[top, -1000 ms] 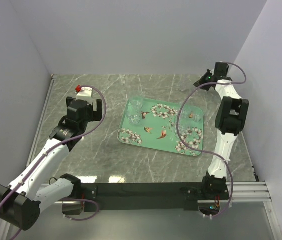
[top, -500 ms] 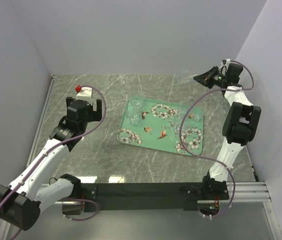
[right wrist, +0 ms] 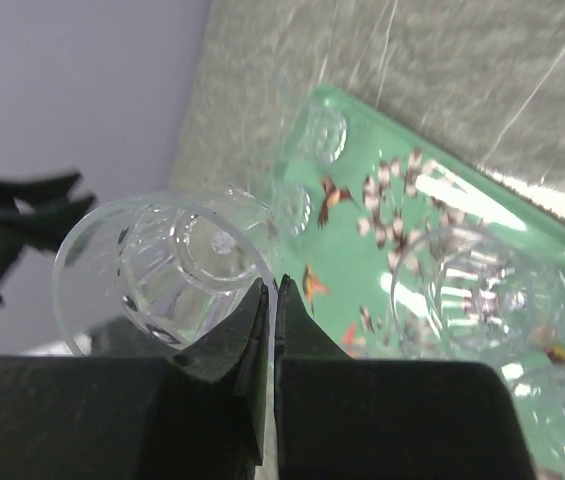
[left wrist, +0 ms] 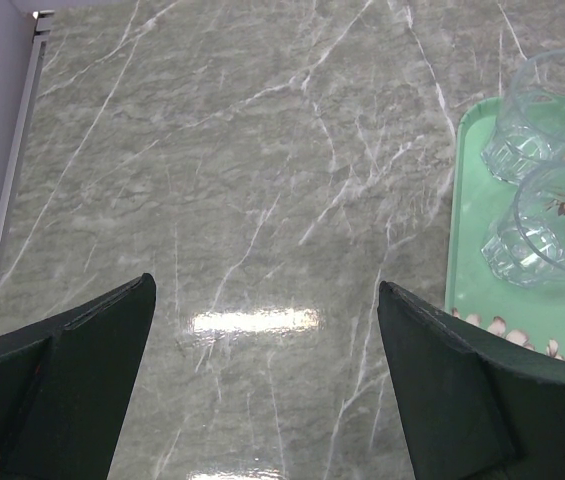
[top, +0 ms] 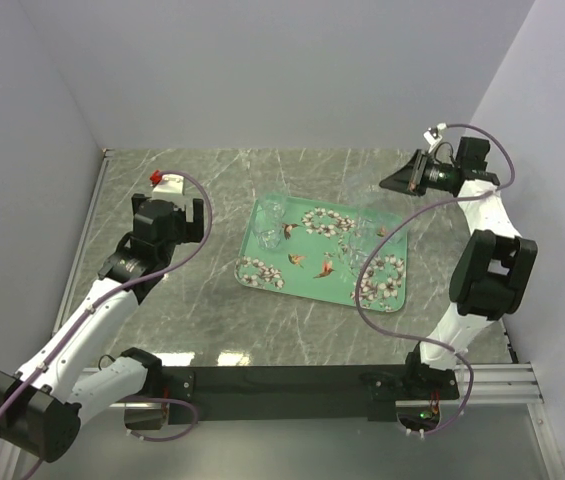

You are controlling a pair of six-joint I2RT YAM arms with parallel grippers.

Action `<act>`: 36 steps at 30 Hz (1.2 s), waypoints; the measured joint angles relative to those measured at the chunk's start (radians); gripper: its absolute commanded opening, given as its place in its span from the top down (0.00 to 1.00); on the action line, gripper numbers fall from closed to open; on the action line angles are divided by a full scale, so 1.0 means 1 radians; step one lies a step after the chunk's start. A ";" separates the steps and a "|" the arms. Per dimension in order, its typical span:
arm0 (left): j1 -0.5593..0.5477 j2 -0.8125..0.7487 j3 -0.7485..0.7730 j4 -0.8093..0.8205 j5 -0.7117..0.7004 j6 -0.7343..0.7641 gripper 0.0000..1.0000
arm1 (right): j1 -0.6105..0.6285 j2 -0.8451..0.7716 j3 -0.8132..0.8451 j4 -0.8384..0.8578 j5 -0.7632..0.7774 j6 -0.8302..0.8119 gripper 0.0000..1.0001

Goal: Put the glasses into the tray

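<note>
The mint-green tray (top: 311,250) with blossoms and birds lies mid-table. Two clear glasses (top: 267,222) stand at its left end, seen close in the left wrist view as one glass (left wrist: 547,110) behind another (left wrist: 552,225). Two further glasses stand at the tray's right end. My right gripper (right wrist: 274,285) is shut on the rim of a tilted clear glass (right wrist: 152,270), held in the air above the tray's (right wrist: 362,270) far right corner. My left gripper (left wrist: 262,290) hangs open over bare marble, left of the tray (left wrist: 472,200), with nothing between its fingers.
Grey marble tabletop (top: 212,300) is boxed in by pale walls at the back and both sides. A metal strip (top: 90,230) runs along the left edge. The black base rail (top: 282,385) spans the near edge.
My right arm has risen, carrying the glass. The left arm has not moved.
</note>
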 measured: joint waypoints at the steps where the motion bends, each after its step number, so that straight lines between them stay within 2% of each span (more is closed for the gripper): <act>1: 0.000 -0.002 0.000 0.000 0.000 0.000 0.01 | 0.000 -0.017 -0.011 -0.048 -0.005 -0.059 1.00; 8: 0.000 -0.018 0.000 0.000 0.000 0.000 0.01 | 0.000 -0.150 -0.130 -0.303 0.005 -0.382 1.00; 15: 0.000 -0.026 0.000 0.000 0.001 0.000 0.01 | -0.021 -0.248 -0.195 -0.464 0.043 -0.639 1.00; 21: 0.000 -0.038 0.000 0.001 0.002 0.000 0.00 | -0.068 -0.266 -0.216 -0.593 0.079 -0.843 1.00; 30: 0.001 -0.047 0.000 0.000 0.006 0.000 0.01 | -0.124 -0.338 -0.275 -0.649 0.209 -1.003 1.00; 36: 0.001 -0.050 0.000 0.000 0.009 0.000 0.01 | -0.124 -0.399 -0.333 -0.621 0.294 -1.031 1.00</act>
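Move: The glass already pinched in the right hand is bound for the free spot at the tray's near right corner, about 11 cm back, 5 cm right and 16 cm below that hand. Around it, some 15 cm below the hand, stand three glasses: the front glass 6 cm back and 3 left, the right glass 2 back and 6 right, the rear glass 1 ahead and 1 left. From the left hand, the spot lies roughly 54 cm right and 3 back. The glass, its wall kept pinched between the shut fingertips, is carried by the right hand about 15 cm back over the tray's right end, quickly at first, then slowing while it veers some 5 cm right and sinks about 7 cm towards the free near right corner. On the way the wrist rolls, tipping the left-pointing fingers down by some 25 degrees. ##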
